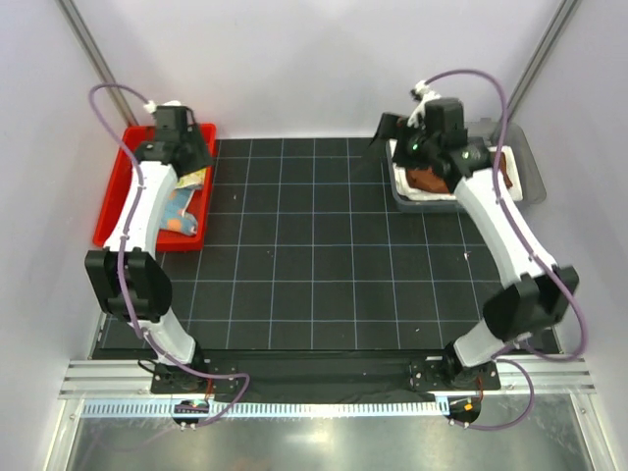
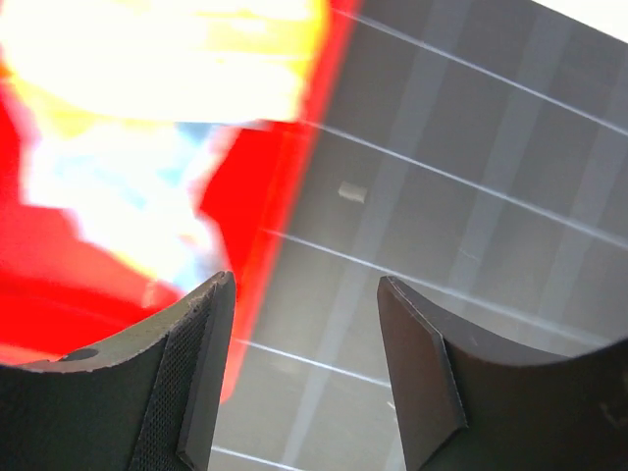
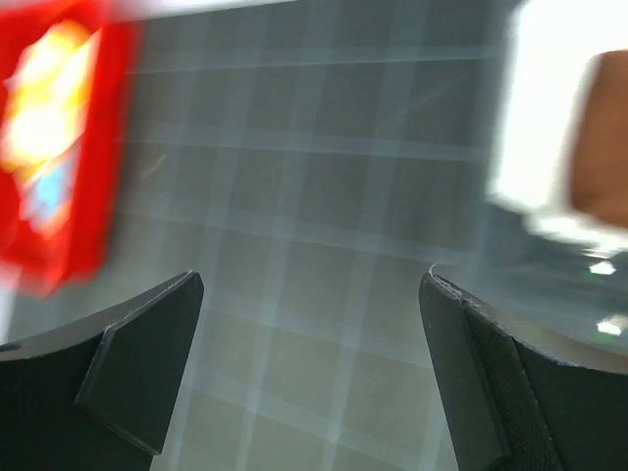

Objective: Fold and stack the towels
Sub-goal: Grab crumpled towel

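Note:
Two towels lie in the red tray [image 1: 110,211] at the left: a yellow one [image 1: 193,179] and a light blue one with orange spots [image 1: 180,211]. In the left wrist view they show as glare, the yellow towel [image 2: 147,59] above the blue one [image 2: 128,186]. My left gripper [image 1: 199,157] hangs over the tray's right edge [image 2: 265,196]; it is open [image 2: 304,373] and holds nothing. At the right, a rust-brown towel [image 1: 427,179] lies on a white towel [image 1: 424,193] in a grey bin [image 1: 525,162]. My right gripper [image 1: 385,132] is at the bin's left end, open [image 3: 309,363] and empty.
A black mat with a white grid [image 1: 314,245] covers the table between tray and bin. A small pale scrap [image 2: 351,192] lies on the mat near the tray. In the right wrist view the red tray [image 3: 59,147] is far left, with the white towel [image 3: 545,108] and the grey bin [image 3: 549,285] at right.

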Controlling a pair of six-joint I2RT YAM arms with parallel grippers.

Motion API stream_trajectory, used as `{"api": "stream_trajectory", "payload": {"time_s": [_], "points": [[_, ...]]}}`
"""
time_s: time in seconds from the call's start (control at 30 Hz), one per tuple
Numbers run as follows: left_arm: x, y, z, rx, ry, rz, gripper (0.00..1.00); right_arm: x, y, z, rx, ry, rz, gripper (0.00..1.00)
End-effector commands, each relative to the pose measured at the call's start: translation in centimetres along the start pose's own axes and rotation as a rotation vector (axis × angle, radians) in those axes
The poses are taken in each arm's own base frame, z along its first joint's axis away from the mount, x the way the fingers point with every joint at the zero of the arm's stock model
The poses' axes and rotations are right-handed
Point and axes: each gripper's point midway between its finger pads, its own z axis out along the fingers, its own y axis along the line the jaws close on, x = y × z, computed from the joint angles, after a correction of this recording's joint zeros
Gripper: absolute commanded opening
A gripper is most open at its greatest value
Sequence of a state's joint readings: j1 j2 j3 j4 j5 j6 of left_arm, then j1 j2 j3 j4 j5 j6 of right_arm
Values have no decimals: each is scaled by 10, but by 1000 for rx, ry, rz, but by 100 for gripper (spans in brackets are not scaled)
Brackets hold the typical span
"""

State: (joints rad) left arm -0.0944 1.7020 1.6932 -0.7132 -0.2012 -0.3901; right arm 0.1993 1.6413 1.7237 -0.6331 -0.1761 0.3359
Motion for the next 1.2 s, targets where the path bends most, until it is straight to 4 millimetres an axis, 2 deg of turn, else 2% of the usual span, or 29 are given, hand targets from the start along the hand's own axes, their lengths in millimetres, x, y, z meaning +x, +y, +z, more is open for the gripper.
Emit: {"api": "stream_trajectory", "payload": {"time_s": [0.0, 0.03, 0.07, 0.1, 0.17, 0.2, 0.23, 0.43, 0.6, 0.67, 0.7, 0.73, 0.77, 0.83, 0.87, 0.9, 0.93, 1.0, 1.03, 1.13, 1.17], "points": [[-13, 78, 27, -196, 14, -40, 63, 41, 36, -12, -94, 35, 41, 100], [-12, 87, 35, -212, 28, -49, 63, 56, 41, -21, -128, 45, 75, 100], [-13, 97, 42, -239, 32, -44, 62, 60, 46, -23, -162, 43, 83, 100], [-10, 117, 60, -281, 49, -56, 62, 58, 52, -26, -195, 17, 81, 100], [-10, 133, 79, -287, 58, -52, 59, 66, 52, -29, -204, 23, 85, 100], [-11, 131, 94, -239, 54, -50, 57, 68, 51, -29, -202, 25, 79, 100], [-9, 138, 111, -240, 66, -44, 56, 68, 50, -29, -202, 23, 76, 100], [-14, 153, 168, -255, 70, 68, 59, 71, 55, -23, -235, 39, 67, 100], [-5, 169, 195, -323, 116, 74, 58, 75, 55, -13, -245, 56, 69, 100], [-5, 168, 203, -314, 118, 75, 57, 77, 53, -10, -238, 62, 68, 100], [1, 169, 207, -316, 134, 75, 54, 78, 52, -9, -236, 64, 66, 100], [3, 170, 209, -316, 139, 75, 48, 80, 52, -7, -234, 71, 64, 100], [3, 169, 210, -311, 140, 73, 36, 81, 50, -5, -229, 75, 66, 100], [0, 168, 208, -306, 132, 70, 24, 83, 49, -2, -224, 81, 64, 100], [-2, 167, 205, -304, 126, 66, 11, 84, 48, -1, -221, 84, 64, 100], [-9, 165, 199, -301, 113, 67, 4, 83, 48, -1, -218, 83, 63, 100], [-13, 165, 194, -302, 105, 62, 0, 81, 48, -2, -218, 79, 60, 100], [-25, 159, 182, -277, 78, 61, 0, 80, 48, -3, -215, 75, 62, 100], [-39, 155, 169, -264, 45, 57, 0, 79, 48, -4, -216, 69, 65, 100], [-59, 143, 145, -231, -5, 49, 0, 80, 50, -6, -218, 71, 71, 100], [-74, 135, 128, -216, -45, 50, 0, 81, 50, -6, -219, 70, 74, 100]]}}
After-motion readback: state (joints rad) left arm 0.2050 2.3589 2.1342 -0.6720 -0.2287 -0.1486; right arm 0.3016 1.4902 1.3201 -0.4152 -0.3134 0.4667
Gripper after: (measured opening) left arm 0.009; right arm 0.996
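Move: The crumpled yellow towel in the red bin lies about 10 cm ahead of my left hand, 18 cm to its left and 18 cm below. The blue towel, partly beneath it, is centred about 2 cm behind my left hand, 15 cm to its left and 20 cm down. The red bin's middle is some 5 cm ahead, 21 cm left. From my right hand the yellow towel is roughly 65 cm left, 10 cm farther out and 23 cm below. I swing my left hand about 18 cm left over the red bin, then sink some 17 cm and reach 10 cm forward onto the yellow towel, tipping the fingers about 15 degrees farther down. There I shut the half-open fingers, pinching towel cloth near its edge, and begin a 2 cm lift. My right hand, wide open, draws back, left and down about 6 cm each, away from the grey bin. ##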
